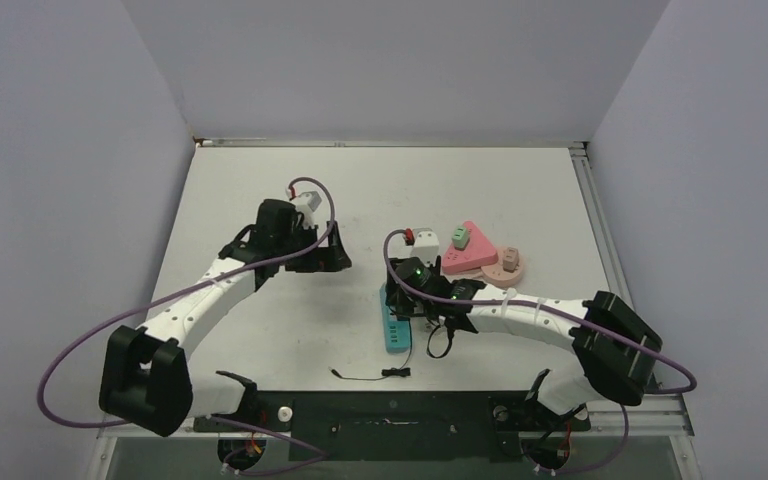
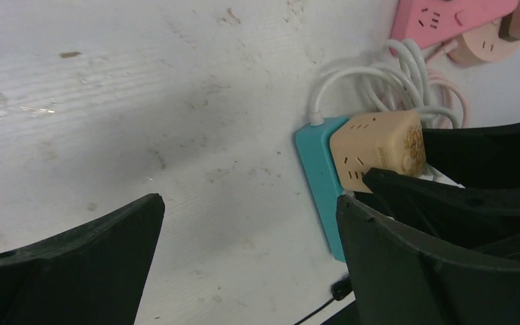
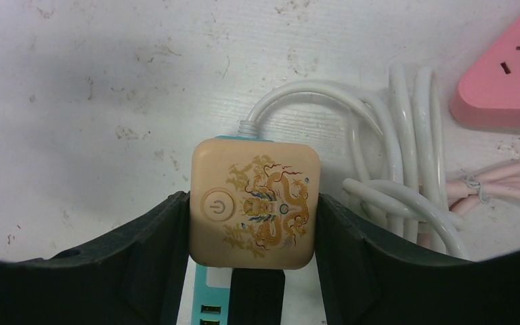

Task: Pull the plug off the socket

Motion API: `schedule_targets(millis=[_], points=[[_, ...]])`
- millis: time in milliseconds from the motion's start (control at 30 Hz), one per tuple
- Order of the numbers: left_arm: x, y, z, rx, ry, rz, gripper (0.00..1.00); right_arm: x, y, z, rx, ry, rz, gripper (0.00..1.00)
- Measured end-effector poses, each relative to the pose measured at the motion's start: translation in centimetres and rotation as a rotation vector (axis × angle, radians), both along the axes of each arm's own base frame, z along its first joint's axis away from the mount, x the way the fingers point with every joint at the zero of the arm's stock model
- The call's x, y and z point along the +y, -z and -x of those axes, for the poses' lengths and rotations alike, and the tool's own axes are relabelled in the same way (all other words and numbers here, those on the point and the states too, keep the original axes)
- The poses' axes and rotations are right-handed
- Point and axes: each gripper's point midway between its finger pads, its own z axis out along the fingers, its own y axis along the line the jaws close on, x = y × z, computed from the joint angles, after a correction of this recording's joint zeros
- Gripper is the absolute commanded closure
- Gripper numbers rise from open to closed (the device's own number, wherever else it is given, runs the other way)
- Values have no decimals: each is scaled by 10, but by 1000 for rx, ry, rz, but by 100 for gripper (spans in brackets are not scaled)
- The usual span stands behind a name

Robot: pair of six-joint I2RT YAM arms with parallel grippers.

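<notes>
The plug (image 3: 254, 210) is a beige cube with a gold dragon print and a power button. It sits on the far end of the teal socket strip (image 3: 210, 308), where the strip's white cord comes out. My right gripper (image 3: 252, 206) is shut on the plug, one black finger pressed flat against each side. In the left wrist view the plug (image 2: 379, 149) shows on the strip (image 2: 321, 176) with the right fingers around it. My left gripper (image 2: 249, 203) hangs open over bare table to the left of the strip (image 1: 397, 325), holding nothing.
A coiled white cord (image 3: 406, 156) lies right of the plug. Beyond it are a pink triangular socket (image 1: 468, 250) and a round pink one (image 1: 508, 265). A black block (image 3: 257, 298) sits on the strip just below the plug. A thin black cable (image 1: 375, 373) lies near the front edge.
</notes>
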Motion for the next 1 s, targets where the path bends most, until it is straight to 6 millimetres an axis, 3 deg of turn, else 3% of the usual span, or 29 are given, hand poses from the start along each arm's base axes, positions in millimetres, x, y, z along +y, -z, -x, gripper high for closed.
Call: schedule_targets(millis=[167, 433, 1000], points=[[-37, 30, 20, 146, 102, 56, 0, -11, 0, 1, -1, 41, -58, 95], [-82, 54, 55, 305, 228, 133, 22, -22, -6, 3, -5, 102, -125, 95], [-122, 96, 96, 551, 298, 212, 34, -28, -7, 1, -10, 154, -162, 95]])
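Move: The blue socket strip's middle lies about 12 cm back, 15 cm to the right and 12 cm below the open left hand. The beige plug on the strip's far end is some 7 cm back, 14 cm right and 6 cm below that hand, with the black plug roughly 6 cm behind the beige one. From the right hand, already gripping the beige plug, the strip's middle is about 5 cm back, 1 cm right and 5 cm down; the white cable coil lies 2 cm ahead, 9 cm right, 6 cm down. Rightward, back and down together, roughly 10 cm or a bit more each way, the left hand comes in from the left to the blue strip, tipping down some 30 degrees and turning clockwise while its fingers close partway to either side of the strip's near part. The right hand keeps its hold on the beige plug and draws it about 3 cm to the right with a slight clockwise turn, then holds nearly still. ##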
